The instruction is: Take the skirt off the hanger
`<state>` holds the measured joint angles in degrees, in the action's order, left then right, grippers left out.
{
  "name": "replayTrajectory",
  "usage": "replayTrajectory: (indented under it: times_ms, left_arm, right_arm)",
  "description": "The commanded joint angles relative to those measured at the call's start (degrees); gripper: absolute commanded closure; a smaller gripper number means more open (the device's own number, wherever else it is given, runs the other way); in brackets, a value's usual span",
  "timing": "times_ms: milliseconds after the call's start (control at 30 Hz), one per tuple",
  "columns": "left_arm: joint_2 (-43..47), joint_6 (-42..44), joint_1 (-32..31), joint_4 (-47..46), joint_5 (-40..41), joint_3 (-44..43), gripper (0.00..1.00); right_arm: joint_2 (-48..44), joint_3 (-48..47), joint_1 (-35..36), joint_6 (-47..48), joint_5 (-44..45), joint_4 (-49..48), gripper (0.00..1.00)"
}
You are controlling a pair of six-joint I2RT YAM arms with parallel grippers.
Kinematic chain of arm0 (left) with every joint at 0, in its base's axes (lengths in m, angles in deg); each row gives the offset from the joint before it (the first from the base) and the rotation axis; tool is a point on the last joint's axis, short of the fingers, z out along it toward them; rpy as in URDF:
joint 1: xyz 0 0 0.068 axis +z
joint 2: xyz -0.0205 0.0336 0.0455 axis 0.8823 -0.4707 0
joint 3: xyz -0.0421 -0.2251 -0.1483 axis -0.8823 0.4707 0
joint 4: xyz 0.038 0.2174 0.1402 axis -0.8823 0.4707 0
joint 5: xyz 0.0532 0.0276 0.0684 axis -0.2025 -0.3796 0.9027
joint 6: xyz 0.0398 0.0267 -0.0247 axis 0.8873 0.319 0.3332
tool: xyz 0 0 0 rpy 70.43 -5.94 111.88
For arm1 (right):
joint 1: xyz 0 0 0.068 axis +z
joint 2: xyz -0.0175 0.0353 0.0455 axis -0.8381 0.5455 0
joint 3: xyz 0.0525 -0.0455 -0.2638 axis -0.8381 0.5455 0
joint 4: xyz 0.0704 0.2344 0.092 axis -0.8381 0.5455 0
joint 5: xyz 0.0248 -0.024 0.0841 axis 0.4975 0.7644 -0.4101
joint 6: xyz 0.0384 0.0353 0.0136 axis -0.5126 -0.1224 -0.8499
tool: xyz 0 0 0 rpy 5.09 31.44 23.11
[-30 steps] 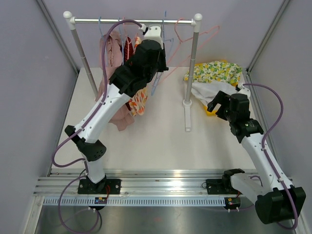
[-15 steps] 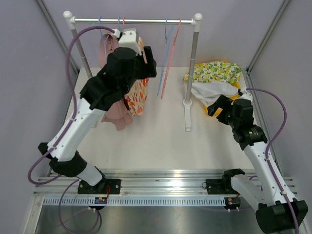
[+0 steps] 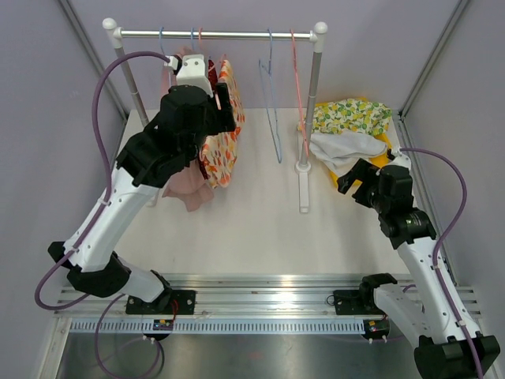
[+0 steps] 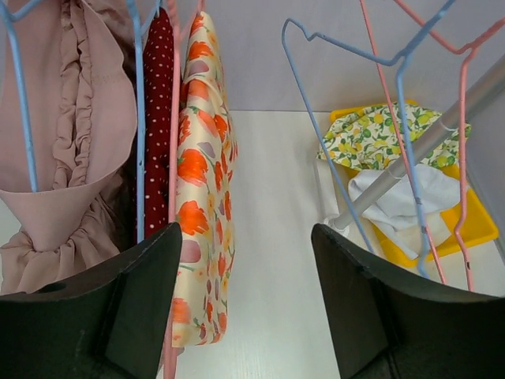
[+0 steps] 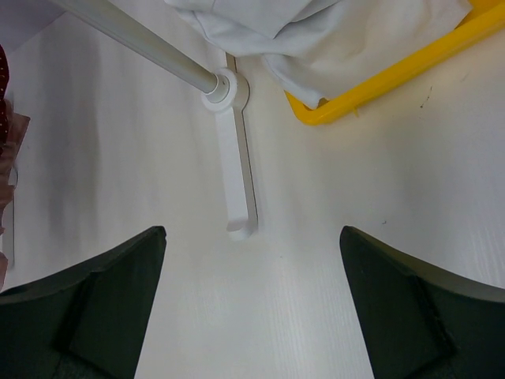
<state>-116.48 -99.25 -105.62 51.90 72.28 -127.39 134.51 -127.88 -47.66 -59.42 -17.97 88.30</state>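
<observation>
A cream skirt with orange flowers (image 4: 201, 181) hangs from a pink hanger (image 4: 175, 118) on the rail (image 3: 221, 34), next to a red dotted garment (image 4: 160, 103) and a pink ruffled garment (image 4: 71, 150). My left gripper (image 4: 246, 237) is open and empty, up by the rail in front of the floral skirt (image 3: 225, 146), with its left finger close beside the fabric. Low over the table near the rack's foot, my right gripper (image 5: 252, 237) is wide open and holds nothing. In the top view the right gripper (image 3: 353, 175) sits beside the yellow tray.
An empty blue hanger (image 3: 274, 118) and an empty pink hanger (image 3: 300, 95) hang at the rail's right end. The rack's right post (image 3: 310, 103) stands on a white foot (image 5: 241, 174). A yellow tray (image 5: 394, 75) holds a lemon-print cloth (image 3: 351, 117) and a white cloth (image 3: 339, 146).
My left arm has swung left along the rail, from the empty hangers to the hanging clothes, and its jaws have opened. The empty hangers are still swinging. The right arm has drawn back slightly.
</observation>
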Motion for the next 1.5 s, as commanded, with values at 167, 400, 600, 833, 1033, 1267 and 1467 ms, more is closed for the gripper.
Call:
replayTrajectory:
  times_ms: [167, 400, 600, 833, 1033, 1267, 1467]
  left_arm:
    - [-0.23, 1.09, 3.62, -2.73, -0.52, 0.0, 0.31]
    - [-0.49, 1.53, 5.21, -3.96, -2.01, 2.11, 0.32]
    - [-1.02, 1.44, 6.35, -5.89, -3.41, 4.75, 0.33]
    - [-2.42, 1.36, 7.93, -7.56, -4.47, 6.24, 0.33]
    - [-3.92, 2.23, 8.98, -8.88, -4.56, 7.47, 0.35]
    - [-6.2, 2.67, 10.22, -8.97, -6.58, 5.37, 1.0]
    - [-4.45, 4.35, 10.04, -8.71, -10.45, 2.04, 1.0]
  right_arm:
    - [-1.92, 0.46, 0.3, 0.47, -0.59, 1.66, 0.0]
    - [-2.18, 0.9, 0.39, 0.47, -0.06, 1.67, 0.0]
    - [-2.01, 1.08, 0.39, 0.47, 0.2, 1.67, 0.0]
    - [-2.01, 1.17, 0.48, 0.56, 0.38, 1.84, 0.01]
    - [-1.74, 1.34, 0.39, 0.74, 0.12, 1.75, 0.01]
    - [-0.95, 1.43, 0.39, 1.26, -2.95, 0.0, 0.01]
    - [-3.41, -6.91, 3.01, 1.87, -13.59, -2.46, 0.01]
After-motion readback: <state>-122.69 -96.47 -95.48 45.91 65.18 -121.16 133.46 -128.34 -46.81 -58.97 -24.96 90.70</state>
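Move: The near side of the pink hanger with the floral skirt is about 7 cm ahead of the left hand, 2 cm left and 7 cm below. The floral skirt's middle is some 10 cm ahead, 1 cm left and 16 cm down; the dark red skirt is 4 cm farther left of it. An empty blue hanger hangs roughly 8 cm ahead and 11 cm right of the left hand. From the right hand, the pink hanger is about 12 cm ahead, 35 cm left and 16 cm higher. The left fingers shut from well open onto the pink hanger's near wire and pinch it, closing late, once the hand has come forward and down about 7 cm each, easing a couple of centimetres left early on and tipping slightly downward. The right hand, wide open and empty, settles back a centimetre, then starts swinging left at the end. ##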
